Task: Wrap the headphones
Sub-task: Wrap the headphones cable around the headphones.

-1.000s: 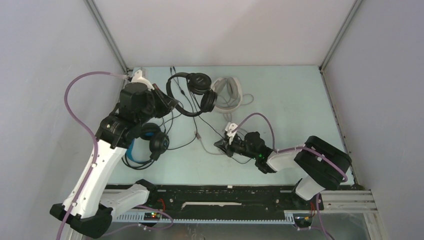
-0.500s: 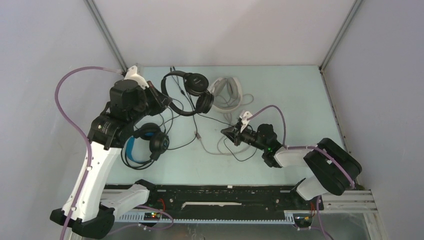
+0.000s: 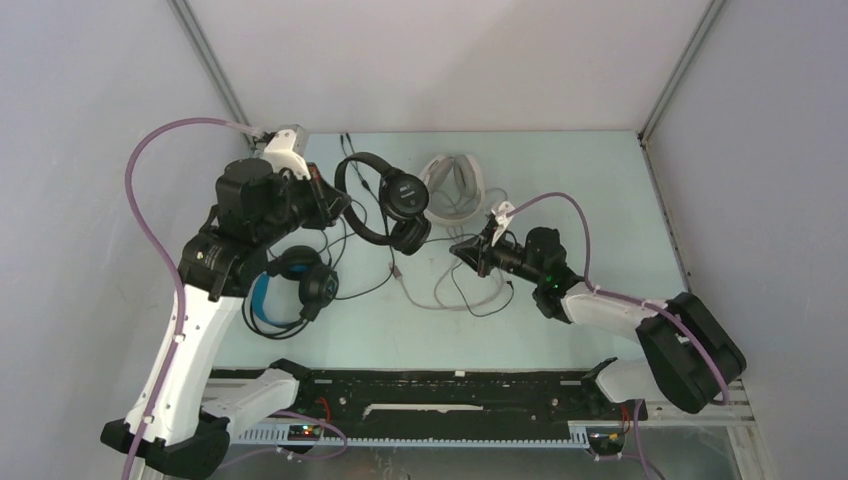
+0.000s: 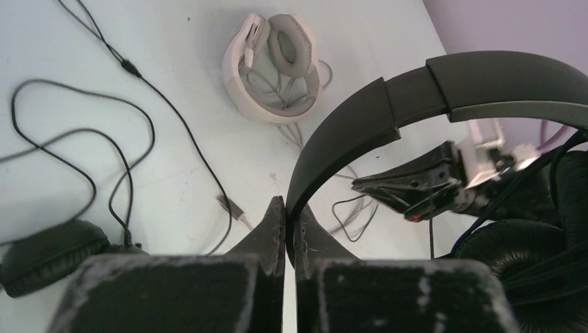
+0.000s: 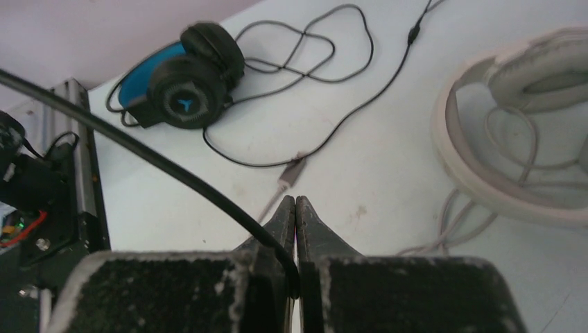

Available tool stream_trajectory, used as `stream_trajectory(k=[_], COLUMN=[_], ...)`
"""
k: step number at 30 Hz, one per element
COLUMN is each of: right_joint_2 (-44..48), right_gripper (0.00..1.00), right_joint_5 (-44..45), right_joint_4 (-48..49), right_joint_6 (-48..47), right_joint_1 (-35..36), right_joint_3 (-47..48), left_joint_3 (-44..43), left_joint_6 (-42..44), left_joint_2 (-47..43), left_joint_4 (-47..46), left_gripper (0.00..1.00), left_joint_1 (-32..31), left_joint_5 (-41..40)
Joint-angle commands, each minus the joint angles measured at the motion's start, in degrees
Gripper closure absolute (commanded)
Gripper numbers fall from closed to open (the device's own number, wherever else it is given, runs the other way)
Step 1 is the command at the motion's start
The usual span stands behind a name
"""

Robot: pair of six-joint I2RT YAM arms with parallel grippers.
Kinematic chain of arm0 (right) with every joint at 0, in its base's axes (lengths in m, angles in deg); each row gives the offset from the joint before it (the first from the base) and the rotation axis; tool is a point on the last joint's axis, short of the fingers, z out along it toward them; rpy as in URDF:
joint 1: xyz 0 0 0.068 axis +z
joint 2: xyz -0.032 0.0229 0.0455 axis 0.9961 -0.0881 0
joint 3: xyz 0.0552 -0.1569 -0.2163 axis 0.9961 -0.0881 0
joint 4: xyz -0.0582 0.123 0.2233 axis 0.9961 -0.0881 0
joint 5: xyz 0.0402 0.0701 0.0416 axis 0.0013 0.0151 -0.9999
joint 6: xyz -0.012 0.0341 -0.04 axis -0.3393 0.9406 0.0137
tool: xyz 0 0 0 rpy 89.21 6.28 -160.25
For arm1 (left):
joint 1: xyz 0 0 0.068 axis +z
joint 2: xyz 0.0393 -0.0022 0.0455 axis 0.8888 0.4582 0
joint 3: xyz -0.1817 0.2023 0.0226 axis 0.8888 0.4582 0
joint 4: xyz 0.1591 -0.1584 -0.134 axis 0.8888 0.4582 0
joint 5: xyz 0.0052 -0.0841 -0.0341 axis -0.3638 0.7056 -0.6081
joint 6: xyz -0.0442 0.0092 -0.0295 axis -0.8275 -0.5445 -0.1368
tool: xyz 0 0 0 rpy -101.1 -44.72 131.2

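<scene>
My left gripper (image 3: 338, 205) is shut on the headband of the all-black headphones (image 3: 385, 200), which hang lifted above the table. In the left wrist view the band (image 4: 416, 90) arcs right out of my shut left gripper (image 4: 290, 208). My right gripper (image 3: 460, 246) is shut on a thin black cable (image 5: 173, 170) that rises up and to the left from my right gripper (image 5: 296, 202). The white-grey headphones (image 3: 455, 185) lie at the back. The headphones with the blue headband (image 3: 290, 285) lie at the left, beneath the left arm.
Loose black and grey cables (image 3: 440, 295) with a plug (image 5: 291, 173) sprawl over the pale table (image 3: 580, 190). Grey walls enclose the back and both sides. A black rail (image 3: 450, 385) runs along the near edge.
The right gripper has carried the cable farther back and to the right. The left gripper has shifted and turned the black headphones, so their ear cups now hang nearer the centre.
</scene>
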Motion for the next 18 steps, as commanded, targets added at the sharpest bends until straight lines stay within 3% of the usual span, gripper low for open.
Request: stream_trajectory(k=[1,10,18], right_joint_2=[4.84,9.91,8.18], right_gripper=[1.00,1.00,1.00], right_joint_5=[-5.46,-7.94,-13.92], right_joint_4=[-12.78,-34.64,-54.57], right_joint_6=[1.71,1.85,5.08], right_joint_1=[-1.49,-4.43,-3.61], right_joint_3=[6.92,17.53,31.30], left_joint_3=[3.60,9.81,12.05], left_joint_6=[9.08,19.39,28.00], left_joint_2=[-2.96,-4.73,-3.37], left_joint_4=[-7.48,-10.76,-9.46], left_gripper=[1.00,1.00,1.00], left_joint_1=[0.37,-1.14,-6.40], left_joint_5=[2.66,5.51,-1.82])
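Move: The left hand holds the black headphones by their band, their middle about 8 cm to its right and 3 cm below. The cable end pinched in the right fingers is some 21 cm to the left hand's right and 20 cm lower. From the right hand, the headphones hang about 13 cm left, 2 cm ahead and 16 cm up; the white headphones lie 21 cm straight ahead and the grey plug 14 cm left, 1 cm ahead, both some 14 cm below. Still pinching the cable, the right hand climbs about 9 cm, fairly steeply, up towards the level of the black headphones with its fingers shut. The left hand keeps its grip on the headband, sinks about 4 cm and turns some 25 degrees, left side rising and swinging clockwise, to bring the ear cups back round to meet the cable. ##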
